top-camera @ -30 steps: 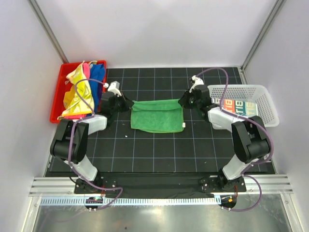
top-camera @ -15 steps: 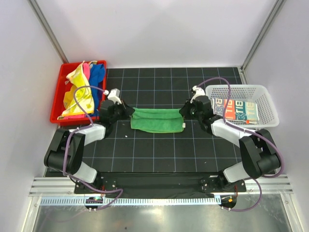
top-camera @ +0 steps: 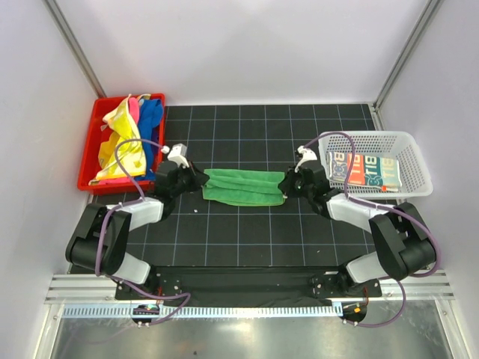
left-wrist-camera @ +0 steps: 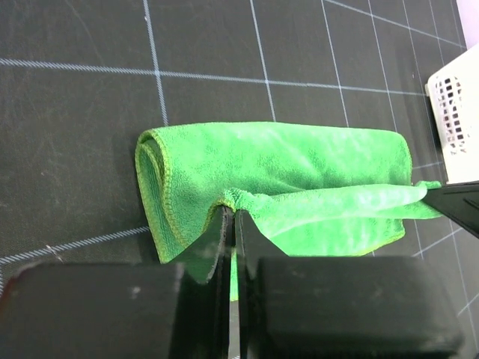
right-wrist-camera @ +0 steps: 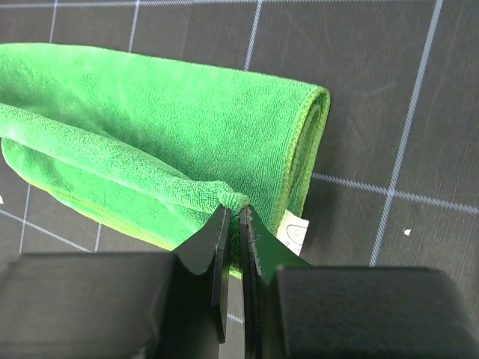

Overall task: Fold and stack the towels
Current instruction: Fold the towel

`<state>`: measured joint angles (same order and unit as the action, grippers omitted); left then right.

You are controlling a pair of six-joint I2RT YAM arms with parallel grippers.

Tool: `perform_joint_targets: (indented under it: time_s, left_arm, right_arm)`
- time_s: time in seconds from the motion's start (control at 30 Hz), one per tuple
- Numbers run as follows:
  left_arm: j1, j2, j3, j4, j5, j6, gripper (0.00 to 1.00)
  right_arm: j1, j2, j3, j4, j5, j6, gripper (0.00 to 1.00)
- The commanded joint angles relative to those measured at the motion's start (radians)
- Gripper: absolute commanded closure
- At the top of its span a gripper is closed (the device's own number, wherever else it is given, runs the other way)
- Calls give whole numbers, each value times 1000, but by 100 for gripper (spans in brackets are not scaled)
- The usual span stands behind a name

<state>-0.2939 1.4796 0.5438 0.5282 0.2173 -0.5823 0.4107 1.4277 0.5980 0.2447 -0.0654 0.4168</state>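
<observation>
A green towel (top-camera: 243,186) lies folded over on the black grid mat between the two arms. My left gripper (top-camera: 202,179) is shut on the towel's left corner (left-wrist-camera: 233,196), which it pinches at the fingertips. My right gripper (top-camera: 284,184) is shut on the right corner (right-wrist-camera: 236,202). The pinched top edge stretches between the two grips above the lower layer (left-wrist-camera: 277,153). A white label (right-wrist-camera: 293,232) shows by the right fingers. More towels, yellow (top-camera: 120,146), pink-red and blue (top-camera: 152,120), lie heaped in the red bin. A white printed towel (top-camera: 367,168) lies in the mesh basket.
The red plastic bin (top-camera: 90,149) stands at the left edge of the mat. The white mesh basket (top-camera: 414,161) stands at the right edge, and its corner shows in the left wrist view (left-wrist-camera: 453,112). White enclosure walls surround the mat.
Both grippers have carried the towel's far edge toward the near side, folding it over itself. The green towel now looks narrower front to back. Both arms have shifted nearer.
</observation>
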Motion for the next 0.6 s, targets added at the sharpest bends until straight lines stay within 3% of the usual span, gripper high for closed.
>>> perform_joint_targets:
  time_s: [0.0,0.1,0.2,0.4,0.57]
  left_arm:
    - [-11,-28,-25,56,-25,-16,90]
    - [-16,-56,-56,59,-38,-47,72]
    - [-17,-108,-70,17,-59,-63,69]
    - [-17,-281,-47,-180,-134,-79,68]
    - [-40,-288,73,-318,-144,-71,68]
  right_arm:
    - [5,-47,-12,70,4,17,86]
    - [5,-76,-23,47,-8,30,73]
    - [7,-133,-20,-7,-30,42,61]
    - [8,-230,29,-165,25,34,55]
    - [13,-165,140,-228,56,33,55]
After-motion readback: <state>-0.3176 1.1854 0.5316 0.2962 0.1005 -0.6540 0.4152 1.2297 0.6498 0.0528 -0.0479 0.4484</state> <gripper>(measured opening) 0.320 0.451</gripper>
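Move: Each hand still pinches one end of the green towel's raised edge. The folded towel's middle is about 13 cm right of the left hand and 1 cm back, some 4 cm lower; from the right hand it is about 13 cm left, 1 cm back and 3 cm lower. The white label is 4 cm back from the right hand, about level sideways; the white basket is about 30 cm right and 7 cm ahead of that hand. Back and slightly down at first, by 2 cm and 1 cm, the left hand opens its fingers about a third of the way and lets go of its end, then climbs some 6 cm, drifting slightly left. The right hand opens too, frees its end and rises about 5.5 cm almost straight, easing back a little. ##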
